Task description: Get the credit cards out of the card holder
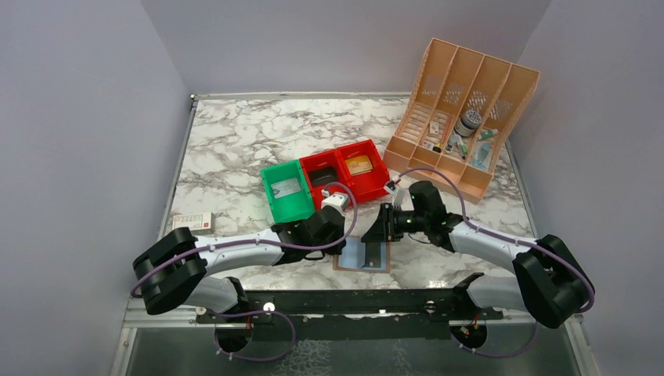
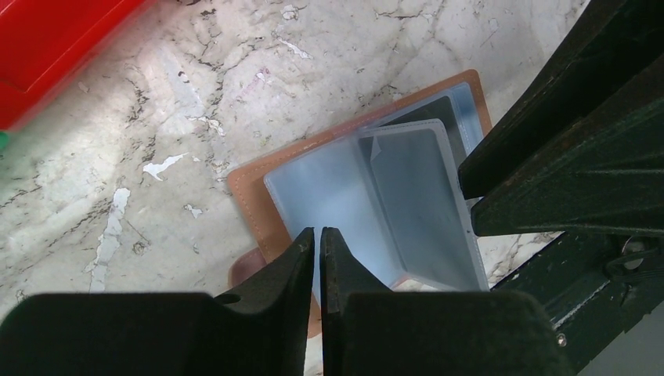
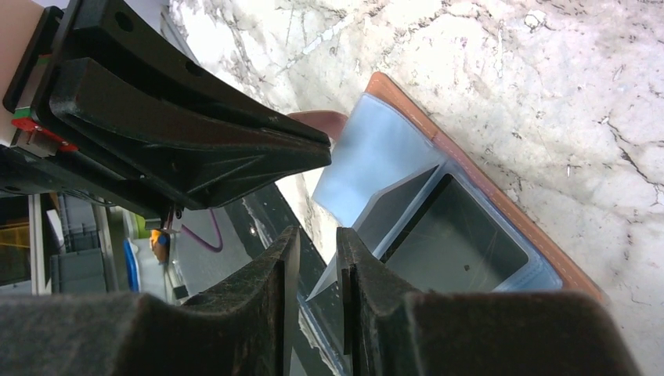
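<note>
The brownish-pink card holder (image 1: 368,258) lies open near the table's front edge, between my two grippers. A dark grey credit card (image 3: 454,243) sits inside its far clear pocket (image 2: 438,110). One pale blue-grey pocket leaf (image 2: 407,188) stands lifted off the cover (image 2: 250,196). My left gripper (image 2: 317,232) hovers over the holder's left half (image 1: 338,244), jaws almost together with only a hair slit and nothing seen between them. On my right gripper (image 3: 317,233), low at the holder's right half (image 1: 369,237), the jaws are a finger-width apart, and the leaf's corner (image 3: 329,283) rests against one finger. A yellow-gold card (image 1: 359,165) lies in a red bin.
Behind the holder sit a green bin (image 1: 274,196) and two red bins (image 1: 376,186). A peach slotted organizer (image 1: 462,110) stands at the back right. A small white and red box (image 1: 193,221) lies at the left. The black mounting rail (image 1: 352,301) runs just in front of the holder.
</note>
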Robot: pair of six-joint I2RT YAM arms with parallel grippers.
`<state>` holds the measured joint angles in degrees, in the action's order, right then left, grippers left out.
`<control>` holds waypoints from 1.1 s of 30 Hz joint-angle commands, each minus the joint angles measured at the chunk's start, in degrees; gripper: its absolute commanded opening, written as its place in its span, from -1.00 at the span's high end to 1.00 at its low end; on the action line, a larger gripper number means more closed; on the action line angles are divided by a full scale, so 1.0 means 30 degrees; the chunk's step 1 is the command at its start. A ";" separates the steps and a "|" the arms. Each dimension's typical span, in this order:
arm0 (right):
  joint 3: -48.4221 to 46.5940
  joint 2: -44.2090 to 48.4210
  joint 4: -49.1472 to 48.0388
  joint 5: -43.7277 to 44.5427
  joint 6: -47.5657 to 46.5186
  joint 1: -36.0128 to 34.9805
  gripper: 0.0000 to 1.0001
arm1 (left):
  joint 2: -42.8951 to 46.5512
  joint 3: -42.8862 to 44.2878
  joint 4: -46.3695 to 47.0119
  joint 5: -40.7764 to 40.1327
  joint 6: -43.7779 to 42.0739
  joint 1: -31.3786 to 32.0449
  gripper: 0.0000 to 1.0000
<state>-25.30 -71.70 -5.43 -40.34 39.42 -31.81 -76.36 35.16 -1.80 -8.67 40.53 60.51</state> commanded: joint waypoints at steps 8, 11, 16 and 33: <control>-0.0038 -0.0493 -0.1356 -0.0860 0.0471 -0.0116 0.50 | 0.1207 -0.0198 -0.0625 -0.0776 -0.0082 0.0074 0.56; -0.0374 -0.0738 -0.1492 -0.0939 0.0554 -0.0197 0.50 | 0.1715 -0.0324 -0.0639 -0.1259 0.0173 0.0067 0.51; -0.1010 -0.1776 -0.1771 -0.0961 0.0747 -0.0499 0.50 | 0.2489 -0.0557 -0.0951 -0.2163 0.0466 0.0053 0.48; -0.0513 -0.0179 -0.1085 0.3045 0.0807 -0.1825 0.48 | 0.5523 -0.2019 -0.0233 -0.1486 0.0072 0.0023 0.09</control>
<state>-29.41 -76.09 -9.80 -37.45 41.91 -37.17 -60.75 30.55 -5.21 -15.22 41.89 60.49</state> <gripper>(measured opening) 0.255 0.428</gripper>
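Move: The clear card page stands half turned, just in front of the right fingertips: about 2 cm to the right hand's left, level fore and aft, its middle 1 cm lower. The dark card in the right pocket lies 2 cm to that hand's right and 3 cm below; the red tray's middle is some 22 cm ahead and 6 cm left. From the left hand, low over the holder's left half, the page is about 5 cm to the right and 2 cm higher. Push the standing page over to the left with the right fingertips, about 3 cm with a slight dip, then lift them a good centimetre and ease a little forward, opening unchanged. Meanwhile raise the left gripper some 4 cm off the holder's left half and draw it 3 cm left, away from the page, opening its nearly shut fingers to almost half. ##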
